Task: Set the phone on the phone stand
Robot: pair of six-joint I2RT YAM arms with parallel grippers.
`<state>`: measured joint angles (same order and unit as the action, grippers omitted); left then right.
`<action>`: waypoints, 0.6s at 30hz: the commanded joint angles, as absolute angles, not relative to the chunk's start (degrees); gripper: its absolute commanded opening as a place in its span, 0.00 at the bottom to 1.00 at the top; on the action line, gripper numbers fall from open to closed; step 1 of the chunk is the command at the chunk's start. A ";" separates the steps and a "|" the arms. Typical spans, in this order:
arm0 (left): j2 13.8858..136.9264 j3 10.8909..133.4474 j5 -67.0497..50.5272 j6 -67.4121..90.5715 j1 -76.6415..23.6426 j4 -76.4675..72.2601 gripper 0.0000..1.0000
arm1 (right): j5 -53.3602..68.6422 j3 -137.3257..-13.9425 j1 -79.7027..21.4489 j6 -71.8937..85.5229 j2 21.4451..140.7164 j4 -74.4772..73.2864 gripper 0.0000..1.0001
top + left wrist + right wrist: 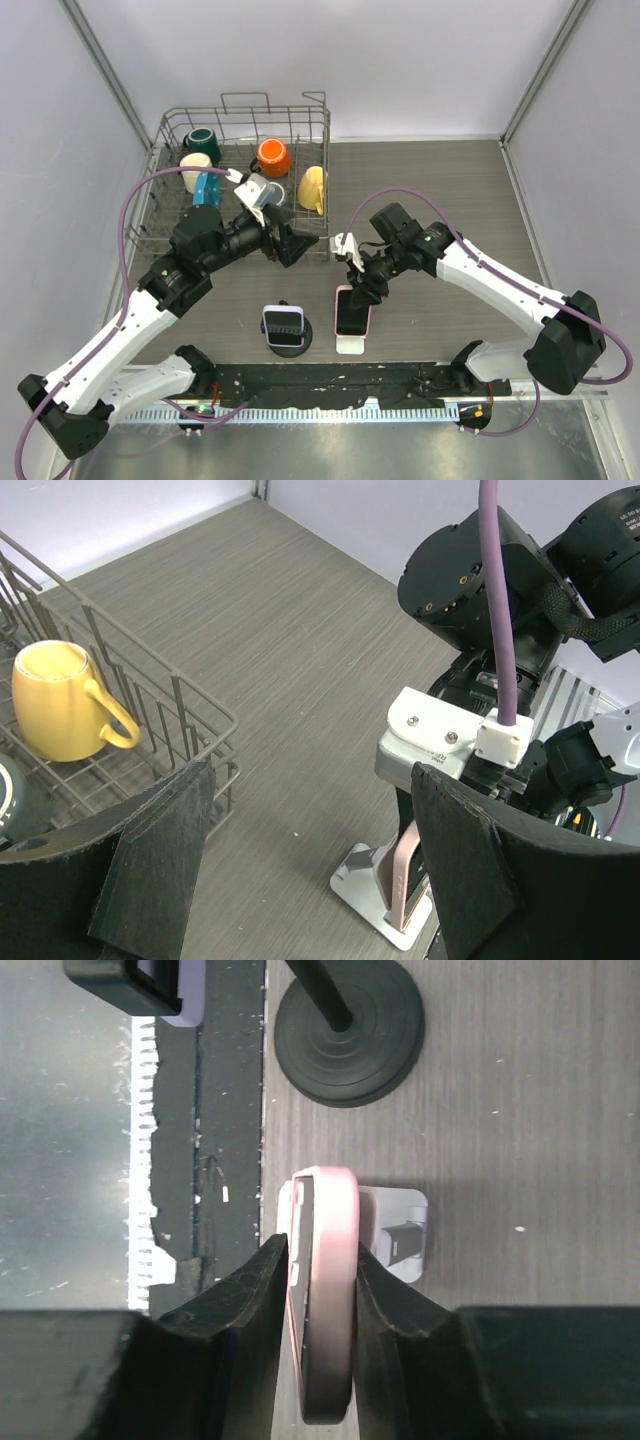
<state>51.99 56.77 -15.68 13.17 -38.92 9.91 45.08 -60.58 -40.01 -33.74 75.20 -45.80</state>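
The pink-cased phone (352,311) stands upright on edge against the white phone stand (350,345), just in front of the arms' bases. In the right wrist view the phone (328,1290) sits between my black fingers, with the phone stand (400,1240) behind it. My right gripper (320,1245) (362,292) is opening around the phone. My left gripper (290,245) hovers beside the dish rack. It is open and empty (312,770), and it looks down on the phone (403,875) and the phone stand (365,885).
A wire dish rack (245,110) at the back left holds several mugs, among them a yellow mug (312,188) (60,700) and an orange mug (272,155). A second phone on a black round stand (284,325) stands to the left of the pink one; its base (350,1030) is close by.
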 commanded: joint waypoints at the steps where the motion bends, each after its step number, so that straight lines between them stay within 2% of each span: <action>1: 51.94 57.48 -16.61 13.45 -38.67 7.47 0.83 | 42.55 -59.77 -40.34 -32.26 72.34 -40.78 0.38; 6: 52.29 57.39 -16.61 13.53 -38.67 7.47 0.83 | 38.23 -59.50 -40.43 -31.90 71.81 -40.34 0.55; 7: 52.38 57.31 -16.70 13.54 -38.67 7.47 0.83 | 38.15 -59.59 -40.43 -31.82 71.72 -40.34 0.69; 8: 52.38 57.48 -16.79 13.62 -38.67 7.56 0.83 | 38.14 -59.68 -40.52 -31.38 71.63 -40.25 0.78; 9: 52.47 57.57 -17.05 13.62 -38.67 7.47 0.83 | 38.14 -59.76 -40.60 -31.12 71.54 -39.91 0.82; 18: 52.47 57.48 -16.96 13.80 -38.50 7.47 0.83 | 34.28 -62.13 -40.87 -30.41 70.49 -39.38 0.82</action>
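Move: The right hand has the pink phone by its top edge, one finger on the screen side and one behind; the phone's middle is about 6 cm below the hand point, 2 cm back and 1 cm left. Its white phone stand centres roughly 11 cm below the hand, 4 cm back and 1 cm left, and the black holder some 17 cm left, 4 cm back and 9 cm below. From the idle left hand the pink phone lies about 11 cm back, 10 cm right and 23 cm below. The right hand lets go of the pink phone's top edge, its already parting fingers spreading from about a third to nearly wide open, while it eases some 2.5 cm forward, practically level, towards the backrest side of the white stand and in the direction the phone leans. As it goes, the wrist tips the fingers a little, turning under 10 degrees in all, partly clockwise, and ends with the fingers spread to either side of the phone's upper edge. ##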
